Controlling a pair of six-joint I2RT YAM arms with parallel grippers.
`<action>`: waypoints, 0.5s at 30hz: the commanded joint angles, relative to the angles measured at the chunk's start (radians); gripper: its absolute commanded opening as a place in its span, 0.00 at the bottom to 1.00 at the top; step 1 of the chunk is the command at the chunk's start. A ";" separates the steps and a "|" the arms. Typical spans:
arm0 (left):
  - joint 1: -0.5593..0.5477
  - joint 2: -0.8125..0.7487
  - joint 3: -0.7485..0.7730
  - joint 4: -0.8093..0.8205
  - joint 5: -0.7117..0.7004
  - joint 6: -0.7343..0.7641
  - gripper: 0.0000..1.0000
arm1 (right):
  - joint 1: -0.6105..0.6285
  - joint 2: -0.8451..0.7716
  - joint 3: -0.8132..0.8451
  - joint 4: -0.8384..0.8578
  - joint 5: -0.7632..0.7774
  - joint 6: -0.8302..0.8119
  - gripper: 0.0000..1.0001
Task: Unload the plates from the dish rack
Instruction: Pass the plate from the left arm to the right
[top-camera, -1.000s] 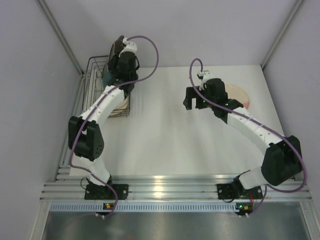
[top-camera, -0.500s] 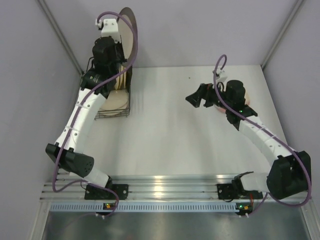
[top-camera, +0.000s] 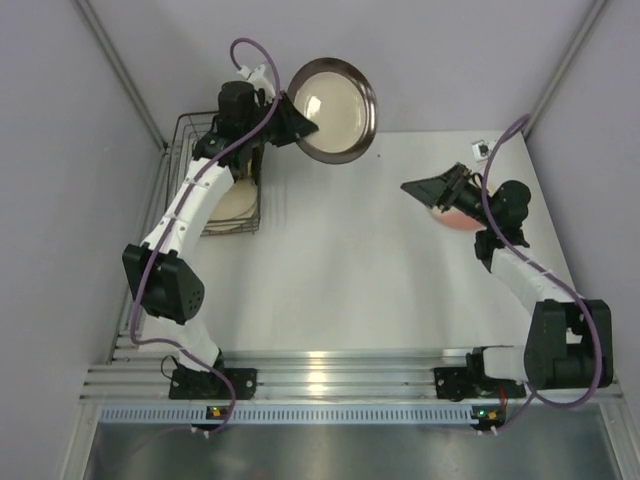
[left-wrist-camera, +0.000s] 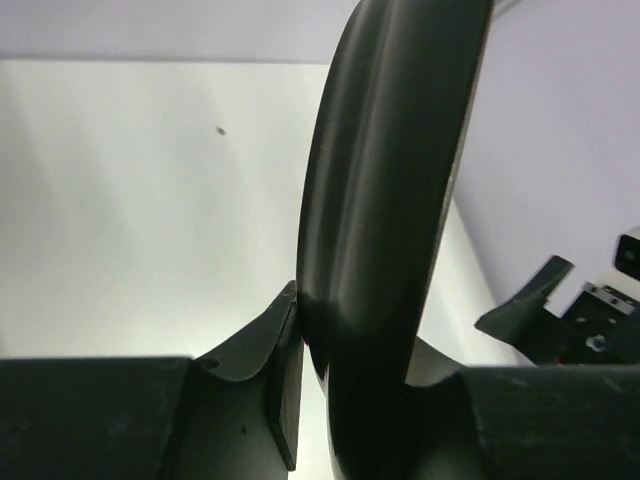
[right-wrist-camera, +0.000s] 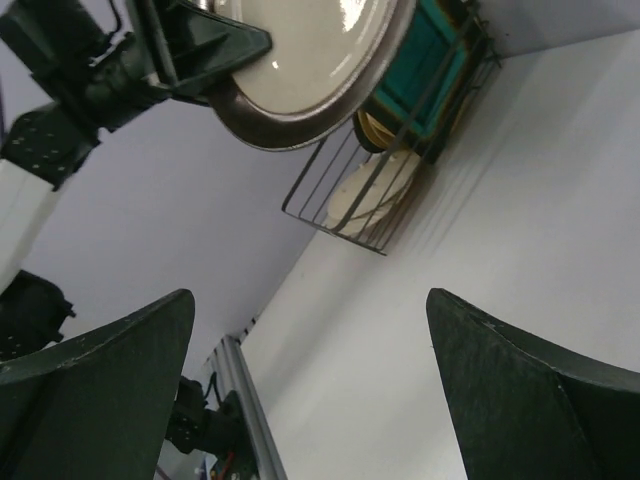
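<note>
My left gripper (top-camera: 298, 124) is shut on the rim of a round cream plate (top-camera: 335, 97) with a dark brown rim and holds it in the air to the right of the dish rack (top-camera: 192, 150), its shiny inside facing up. In the left wrist view the plate's dark edge (left-wrist-camera: 390, 190) stands upright between the jaws of my left gripper (left-wrist-camera: 355, 365). The dark wire dish rack (right-wrist-camera: 345, 215) holds a teal plate (right-wrist-camera: 428, 72) and a cream plate (right-wrist-camera: 372, 192). My right gripper (top-camera: 432, 187) is open and empty at mid-right, pointing toward the dark-rimmed plate (right-wrist-camera: 305, 60).
A pinkish round plate (top-camera: 457, 220) lies on the table under my right arm. My right arm's wrist camera sits at the back right. Grey walls close the left, back and right sides. An aluminium rail (top-camera: 340, 375) runs along the near edge.
My left arm has swung the dark-rimmed cream plate from above the rack out to the right and turned its face upward. My right gripper has drawn back to the right and tilted toward the rack.
</note>
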 joint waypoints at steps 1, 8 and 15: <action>0.007 -0.016 -0.025 0.353 0.250 -0.225 0.00 | -0.023 0.054 -0.026 0.326 -0.082 0.197 1.00; -0.001 -0.068 -0.213 0.467 0.327 -0.272 0.00 | -0.022 0.197 -0.034 0.589 -0.114 0.396 1.00; -0.050 -0.142 -0.357 0.507 0.386 -0.221 0.00 | 0.000 0.231 -0.011 0.460 -0.117 0.314 0.98</action>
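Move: My left hand holds the dark-rimmed plate by its edge, its middle about 7 cm ahead, 6 cm to the right and 2 cm below. The plate is bound for my open right gripper, some 26 cm to the right, 12 cm back and 8 cm lower. The dish rack sits about 8 cm ahead, 23 cm left and 26 cm below. From my right hand the dark-rimmed plate is about 19 cm ahead, 20 cm left and 6 cm up; the pink-edged plate lies 16 cm ahead, 17 cm right and 28 cm below. I lower the dark-rimmed plate about 10 cm with my left hand, drawing it back and to the right by some 4 cm each, towards my waiting right gripper. The left wrist tips down and turns a little clockwise, its pinch on the rim unchanged. My right hand sinks just a centimetre or two and rolls its left side up, turning some 15 degrees overall, fingers wide open. ##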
